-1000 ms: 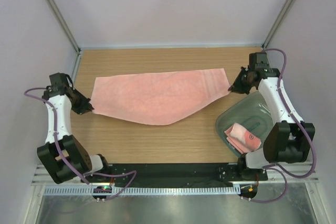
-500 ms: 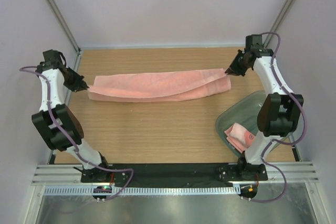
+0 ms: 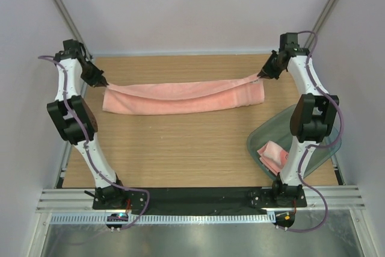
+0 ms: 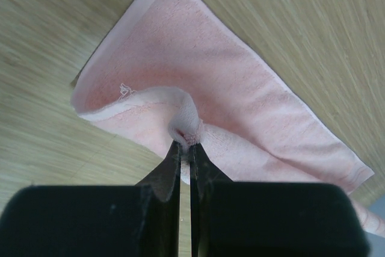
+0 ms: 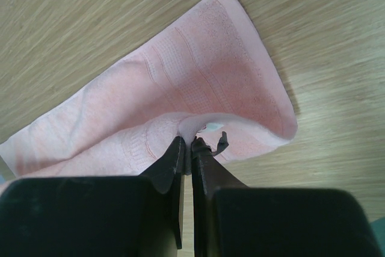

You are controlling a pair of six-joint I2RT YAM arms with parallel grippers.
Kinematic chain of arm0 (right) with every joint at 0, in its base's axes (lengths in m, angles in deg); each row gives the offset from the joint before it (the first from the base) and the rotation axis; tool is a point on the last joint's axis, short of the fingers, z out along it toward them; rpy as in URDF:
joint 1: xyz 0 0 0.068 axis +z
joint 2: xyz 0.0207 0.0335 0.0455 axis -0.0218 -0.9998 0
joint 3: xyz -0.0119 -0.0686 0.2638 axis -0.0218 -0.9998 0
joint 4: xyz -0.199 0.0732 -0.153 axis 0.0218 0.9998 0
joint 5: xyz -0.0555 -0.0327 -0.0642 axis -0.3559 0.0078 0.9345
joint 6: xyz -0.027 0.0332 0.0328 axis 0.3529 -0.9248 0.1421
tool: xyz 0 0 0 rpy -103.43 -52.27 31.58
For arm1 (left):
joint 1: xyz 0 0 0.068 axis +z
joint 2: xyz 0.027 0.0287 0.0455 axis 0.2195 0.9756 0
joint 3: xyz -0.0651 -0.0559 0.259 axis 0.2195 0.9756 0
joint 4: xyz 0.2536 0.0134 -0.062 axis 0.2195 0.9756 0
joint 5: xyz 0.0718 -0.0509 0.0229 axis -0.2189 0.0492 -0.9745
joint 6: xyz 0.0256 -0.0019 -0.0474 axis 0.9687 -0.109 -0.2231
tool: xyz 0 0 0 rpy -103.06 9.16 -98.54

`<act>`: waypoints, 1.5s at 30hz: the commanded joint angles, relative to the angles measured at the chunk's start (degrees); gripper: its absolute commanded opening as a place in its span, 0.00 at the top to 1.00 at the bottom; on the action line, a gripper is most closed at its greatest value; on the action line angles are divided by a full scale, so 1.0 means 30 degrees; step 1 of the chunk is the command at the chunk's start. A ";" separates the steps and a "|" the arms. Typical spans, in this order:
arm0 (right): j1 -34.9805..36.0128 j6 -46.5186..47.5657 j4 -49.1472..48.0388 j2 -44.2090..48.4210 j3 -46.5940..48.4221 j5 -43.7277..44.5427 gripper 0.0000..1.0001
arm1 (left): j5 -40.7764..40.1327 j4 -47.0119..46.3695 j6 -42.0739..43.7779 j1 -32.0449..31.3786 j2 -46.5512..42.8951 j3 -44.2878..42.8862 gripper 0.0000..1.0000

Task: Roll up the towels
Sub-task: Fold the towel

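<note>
A salmon-pink towel (image 3: 180, 96) lies folded over lengthwise across the far half of the table, its upper layer lifted at both ends. My left gripper (image 3: 105, 84) is shut on the towel's left corner (image 4: 186, 133), pinched between the black fingertips. My right gripper (image 3: 260, 76) is shut on the right corner (image 5: 195, 132), where a small white label shows beside the jaws. A second pink towel (image 3: 272, 156) lies crumpled in the tub at the right, partly hidden behind the right arm.
A translucent grey-green plastic tub (image 3: 258, 135) sits at the near right of the wooden table (image 3: 180, 148). Both arms reach far toward the back wall, close to the metal frame posts.
Both grippers carried the towel's near edge toward the back, folding it from a spread sheet into a narrow long strip. The arms have stretched further back.
</note>
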 commanded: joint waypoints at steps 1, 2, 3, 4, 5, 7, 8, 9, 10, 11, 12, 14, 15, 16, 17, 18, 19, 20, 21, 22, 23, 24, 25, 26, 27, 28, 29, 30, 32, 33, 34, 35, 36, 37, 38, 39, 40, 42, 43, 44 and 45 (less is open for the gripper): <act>-0.0302 -0.0038 0.0033 -0.0602 0.1413 0.0074 0.99 | -0.0370 0.1022 -0.0048 -0.0213 0.0663 -0.2254 1.00; -0.0302 -0.0037 0.0062 -0.0809 0.1648 0.0102 0.99 | -0.0371 0.1256 -0.0107 -0.0213 0.1246 -0.2664 1.00; -0.0302 0.0050 0.0266 -0.1072 0.1883 0.0074 0.99 | -0.0313 0.1345 -0.0108 -0.0242 0.1512 -0.2988 1.00; -0.0331 0.0022 0.0326 -0.1278 0.2349 0.0015 0.99 | -0.0370 0.1491 -0.0137 -0.0358 0.1834 -0.3629 1.00; -0.0331 -0.0037 0.0355 -0.1715 0.2557 -0.0014 0.99 | -0.0400 0.1666 -0.0166 -0.0418 0.2301 -0.3925 1.00; -0.0331 -0.0008 0.0443 -0.2069 0.3199 -0.0014 0.99 | -0.0633 0.1726 -0.0225 -0.0506 0.2773 -0.4569 1.00; -0.0331 0.0079 0.0589 -0.2564 0.3435 -0.0043 0.99 | -0.0750 0.1930 -0.0254 -0.0564 0.3239 -0.4776 1.00; -0.0331 0.0080 0.0735 -0.2772 0.3641 0.0014 0.99 | -0.0868 0.1990 -0.0283 -0.0594 0.3447 -0.5010 1.00; -0.0360 0.0138 0.0824 -0.3035 0.4020 0.0073 0.99 | -0.1072 0.2078 -0.0312 -0.0594 0.3681 -0.5331 1.00; -0.0361 0.0196 0.0941 -0.3299 0.4198 0.0015 0.99 | -0.1132 0.2165 -0.0313 -0.0594 0.3973 -0.5596 1.00; -0.0419 0.0226 0.1029 -0.3765 0.4431 0.0044 0.99 | -0.1220 0.2398 -0.0342 -0.0594 0.4527 -0.5801 1.00; -0.0594 0.0139 0.1088 -0.4497 0.4696 -0.0101 0.98 | -0.1570 0.2576 -0.0459 -0.0594 0.5116 -0.6385 0.99; -0.0653 0.0138 0.1117 -0.4763 0.5016 -0.0160 0.96 | -0.1659 0.2838 -0.0517 -0.0594 0.5728 -0.6592 0.99; -0.0683 0.0109 0.1175 -0.4998 0.5281 -0.0190 0.90 | -0.1718 0.2927 -0.0547 -0.0594 0.5995 -0.6855 0.99; -0.0712 0.0051 0.1321 -0.5291 0.5544 -0.0248 0.88 | -0.1660 0.2957 -0.0634 -0.0594 0.6172 -0.7177 0.98; -0.0828 0.0022 0.1323 -0.5758 0.5982 -0.0336 0.86 | -0.1602 0.2928 -0.0664 -0.0594 0.6579 -0.7354 0.98; -0.0888 0.0021 0.1410 -0.6081 0.6334 -0.0337 0.83 | -0.1543 0.2754 -0.0693 -0.0594 0.6699 -0.7501 0.97; -0.0917 -0.0008 0.1526 -0.6288 0.6686 -0.0366 0.82 | -0.1572 0.2781 -0.0781 -0.0594 0.6846 -0.7677 0.96; -0.0975 -0.0008 0.1789 -0.6551 0.7386 -0.0395 0.78 | -0.1601 0.2753 -0.0898 -0.0594 0.6992 -0.8084 0.96; -0.1005 -0.0037 0.1936 -0.7046 0.7741 -0.0424 0.69 | -0.1601 0.2723 -0.0957 -0.0565 0.7197 -0.8291 0.90; -0.1034 -0.0008 0.2228 -0.7254 0.8092 -0.0425 0.62 | -0.1601 0.2694 -0.0986 -0.0565 0.7344 -0.8874 0.86; -0.1093 -0.0008 0.2318 -0.7430 0.8589 -0.0454 0.56 | -0.1572 0.2723 -0.1016 -0.0565 0.7461 -0.9082 0.83; -0.1122 -0.0008 0.2377 -0.7635 0.8797 -0.0483 0.46 | -0.1572 0.2839 -0.1045 -0.0565 0.7636 -0.9317 0.81; -0.1151 0.0021 0.2435 -0.7724 0.8973 -0.0541 0.41 | -0.1572 0.2898 -0.1045 -0.0536 0.7696 -0.9493 0.79; -0.1181 0.0108 0.2523 -0.7754 0.9323 -0.0600 0.38 | -0.1572 0.2870 -0.1045 -0.0477 0.7668 -0.9611 0.73; -0.1268 0.0167 0.2611 -0.7725 0.9500 -0.0600 0.34 | -0.1543 0.2840 -0.1016 -0.0390 0.7435 -0.9612 0.68; -0.1327 0.0197 0.2815 -0.7638 0.9676 -0.0542 0.32 | -0.1601 0.2811 -0.1016 -0.0331 0.7201 -0.9583 0.62; -0.1415 0.0255 0.2846 -0.7492 0.9736 -0.0484 0.31 | -0.1717 0.2724 -0.0958 -0.0272 0.6996 -0.9496 0.54; -0.1678 0.0431 0.2992 -0.6849 0.9707 -0.0250 0.28 | -0.1864 0.2519 -0.0811 -0.0038 0.6030 -0.9087 0.45; -0.1766 0.0518 0.3079 -0.6498 0.9504 -0.0133 0.28 | -0.1894 0.2489 -0.0753 0.0050 0.5708 -0.8940 0.43; -0.1825 0.0577 0.3080 -0.6205 0.9241 -0.0045 0.28 | -0.2010 0.2518 -0.0665 0.0138 0.5299 -0.8590 0.41; -0.1971 0.0694 0.2935 -0.5796 0.8774 -0.0015 0.28 | -0.2098 0.2576 -0.0461 0.0138 0.4975 -0.8384 0.41; -0.2001 0.0724 0.2702 -0.4660 0.7378 -0.0043 0.28 | -0.2273 0.2663 -0.0314 0.0139 0.4160 -0.8062 0.41; -0.2030 0.0840 0.2380 -0.4098 0.6493 -0.0073 0.28 | -0.2536 0.2664 -0.0226 0.0139 0.3688 -0.7566 0.41; -0.2031 0.1045 0.1797 -0.3425 0.5615 -0.0334 0.28 | -0.2597 0.2664 -0.0080 0.0110 0.3219 -0.6372 0.41; -0.2031 0.1163 0.1646 -0.2490 0.3952 -0.0482 0.28 | -0.2568 0.2461 -0.0020 0.0138 0.1938 -0.5461 0.42; -0.2031 0.1280 0.1529 -0.1988 0.3153 -0.0599 0.28 | -0.2539 0.2227 0.0009 0.0139 0.1287 -0.4553 0.43; -0.2031 0.1427 0.1003 -0.0906 0.0613 -0.1182 0.27 | -0.2422 0.1496 0.0097 0.0051 -0.1164 -0.1040 0.45; -0.2031 0.1486 0.0768 -0.0638 -0.0129 -0.1360 0.28 | -0.2364 0.0564 0.0126 -0.0007 -0.2137 0.0132 0.45; -0.2031 0.1486 0.0534 -0.0403 -0.0775 -0.1478 0.28 | -0.2276 0.0120 0.0272 -0.0124 -0.2930 0.2638 0.45; -0.2031 0.1515 0.0358 0.0005 -0.1883 -0.1566 0.28 | -0.2246 -0.0319 0.0447 -0.0183 -0.4504 0.3678 0.45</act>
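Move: The pink towel's far edge is where both pinched corners are headed. From the left hand its far left corner lies about 4 cm ahead and 9 cm below, with the strip's near left corner some 8 cm back, 3 cm left and equally low. From the right hand the far right corner is about 6 cm ahead, 2 cm right and 9 cm below; the near right corner is 6 cm back and 5 cm right, and the green tub's middle roughly 29 cm back and 17 cm right. The towel's hanging upper edge, still pinched at both ends, is carried on forward some 5 cm and lowered about 8 cm onto the far edge by both hands, the right one drifting outward. Near the bottom both grippers open wide and let go, edge a little farther forward, then rise and pull back about 9 cm. ##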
